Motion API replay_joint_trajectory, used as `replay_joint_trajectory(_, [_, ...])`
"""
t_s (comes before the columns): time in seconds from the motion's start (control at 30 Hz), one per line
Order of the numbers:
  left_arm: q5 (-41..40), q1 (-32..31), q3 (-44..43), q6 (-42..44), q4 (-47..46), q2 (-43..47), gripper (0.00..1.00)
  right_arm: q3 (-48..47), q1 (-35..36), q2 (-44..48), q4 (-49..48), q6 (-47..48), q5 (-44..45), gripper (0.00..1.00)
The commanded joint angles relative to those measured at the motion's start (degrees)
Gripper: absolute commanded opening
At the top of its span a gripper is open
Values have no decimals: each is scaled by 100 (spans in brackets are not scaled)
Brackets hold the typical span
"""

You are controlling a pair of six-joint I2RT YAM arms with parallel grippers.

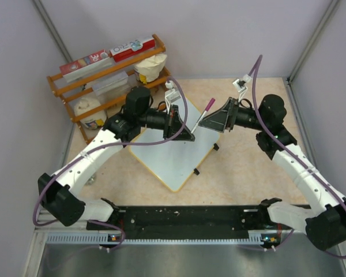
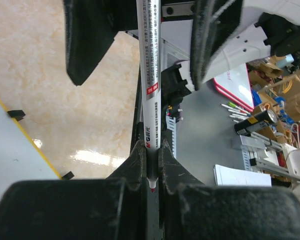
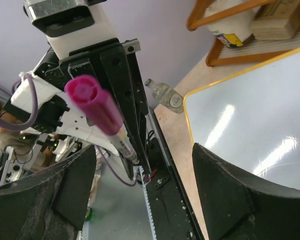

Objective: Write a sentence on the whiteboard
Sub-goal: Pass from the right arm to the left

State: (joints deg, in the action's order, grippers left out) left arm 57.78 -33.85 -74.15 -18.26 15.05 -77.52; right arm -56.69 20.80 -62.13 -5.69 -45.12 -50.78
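The whiteboard [image 1: 173, 157], white with a yellow rim, lies at an angle in the middle of the table; it shows too in the left wrist view [image 2: 10, 150] and the right wrist view [image 3: 255, 115]. My left gripper [image 1: 187, 136] hangs over its middle, shut on a white marker [image 2: 151, 75]. The marker's red tip [image 2: 152, 188] pokes out between the jaws [image 2: 151, 155]. Its pink end [image 1: 209, 104] points up and to the right [image 3: 95, 105]. My right gripper [image 1: 205, 120] stands open around the marker's upper shaft, fingers [image 3: 240, 195] wide apart and not touching it.
A wooden rack [image 1: 104, 81] with boxes, a bag and a tub stands at the back left. Two black clips [image 1: 196, 171] sit on the board's right edge. A small bottle [image 3: 165, 96] lies beside the board. A black rail [image 1: 184, 216] runs along the near edge.
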Motion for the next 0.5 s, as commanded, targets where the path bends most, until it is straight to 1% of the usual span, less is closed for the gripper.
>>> replay_joint_trajectory(0.0, [612,10,-196,165,-29,246,0,-246,196,-203,-1408,-559,-406,69])
replay_joint_trajectory(0.07, [603,10,-153,113,-98,254,0,-282,310,-212,-1329,-463,-388,66])
replay_joint_trajectory(0.2, [647,10,-126,77,-125,193,0,-325,469,-238,-1110,-252,-362,46])
replay_joint_trajectory(0.3, [664,18,-117,77,-125,158,0,-282,487,-195,-969,-138,-362,39])
replay_joint_trajectory(0.47, [787,10,-108,156,-11,97,0,-246,487,51,-372,196,-301,32])
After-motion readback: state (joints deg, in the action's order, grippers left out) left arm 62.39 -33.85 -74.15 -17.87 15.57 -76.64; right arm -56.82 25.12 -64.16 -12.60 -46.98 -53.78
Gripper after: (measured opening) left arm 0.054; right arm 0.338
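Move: The pen, already gripped by my left hand near its lower end, slants up, forward and to the right; its middle is about 5 cm ahead of my left hand, 3 cm right and 3 cm higher. From my right hand that middle is some 2 cm left, 1 cm back and level; the pink end is about 4 cm ahead and 4 cm up. My left fingertips are 6 cm back, 5 cm left and 3 cm lower; the whiteboard's centre lies roughly 12 cm left, 9 cm back and 29 cm below. I narrow my right fingers around the pen's white barrel below the pink end, from nearly wide open to about a third open, as that hand eases about 2 cm left, 2 cm back and 1 cm up and turns slightly counter-clockwise. My left hand keeps its grip on the pen, drawing back about 1.5 cm and rising slightly before it settles. ##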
